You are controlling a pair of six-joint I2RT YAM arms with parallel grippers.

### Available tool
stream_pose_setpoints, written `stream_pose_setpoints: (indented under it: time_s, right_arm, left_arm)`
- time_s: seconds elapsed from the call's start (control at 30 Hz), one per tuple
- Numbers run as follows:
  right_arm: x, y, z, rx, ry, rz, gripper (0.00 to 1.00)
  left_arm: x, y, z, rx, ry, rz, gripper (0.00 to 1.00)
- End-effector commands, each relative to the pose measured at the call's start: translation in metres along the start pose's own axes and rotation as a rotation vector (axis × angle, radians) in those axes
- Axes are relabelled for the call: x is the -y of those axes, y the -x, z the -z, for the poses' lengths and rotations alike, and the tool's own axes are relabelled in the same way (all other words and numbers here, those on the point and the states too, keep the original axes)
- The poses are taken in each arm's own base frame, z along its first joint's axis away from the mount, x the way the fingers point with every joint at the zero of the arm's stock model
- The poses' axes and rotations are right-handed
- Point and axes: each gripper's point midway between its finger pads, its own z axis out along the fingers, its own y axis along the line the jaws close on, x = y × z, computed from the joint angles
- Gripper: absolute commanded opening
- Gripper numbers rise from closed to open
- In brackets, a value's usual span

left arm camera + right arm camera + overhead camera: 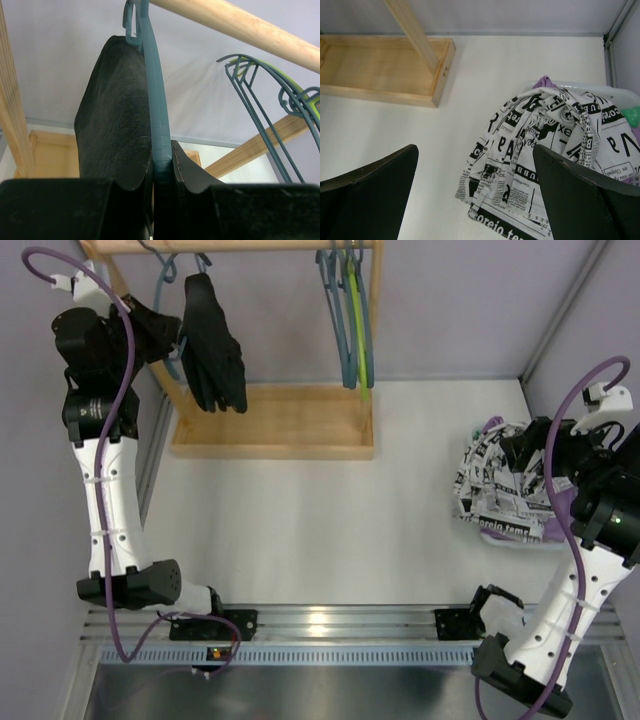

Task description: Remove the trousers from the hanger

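The black trousers hang limp from a teal hanger on the wooden rail at the back left. In the left wrist view the black cloth drapes to the left of the hanger's arm. My left gripper is shut on that hanger arm, just beside the cloth; in the top view the left gripper sits beside the trousers. The white black-printed trousers lie heaped at the right with a bit of the purple trousers under them. My right gripper hovers open over the heap, holding nothing.
Several empty teal and green hangers hang at the rail's right end. The rack's wooden base tray lies on the white table. A green cloth peeks out at the far right of the heap, by a white container's rim.
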Motion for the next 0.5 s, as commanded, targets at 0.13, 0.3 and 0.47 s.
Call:
stream_pose_setpoints:
  time_s: [0.13, 0.3, 0.47]
  right_arm:
    - [-0.004, 0.021, 0.0, 0.072, 0.041, 0.069, 0.99]
    - [-0.007, 0.027, -0.004, 0.086, 0.072, 0.062, 0.99]
    - [-0.01, 0.036, -0.007, 0.106, 0.111, 0.063, 0.99]
  left_arm:
    - [0.077, 0.082, 0.082, 0.322, -0.221, -0.11, 0.0]
    - [0.075, 0.057, 0.085, 0.261, -0.239, -0.076, 0.0]
    - [0.068, 0.025, 0.089, 0.188, -0.244, -0.036, 0.0]
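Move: The left fingers are already shut on the near end of the blue hanger; the black trousers on it hang about 15 cm ahead, 2 cm to the right, their middle some 8 cm below the fingers. The wooden rail runs crosswise roughly 16 cm ahead, level to the side and about 12 cm up; the empty hangers hang 15 cm ahead and some 42 cm to the right, level in height. From the open right gripper the trousers are about 30 cm ahead, 70 cm left and 5 cm higher. Draw the left gripper straight back from the rail by about 7 cm, easing some 2.5 cm to the right as you go and keeping the height almost unchanged. Keep the fingers shut on the hanger's near end, with the wrist turning only about 5 degrees clockwise, so that the hook comes away from the rail. ##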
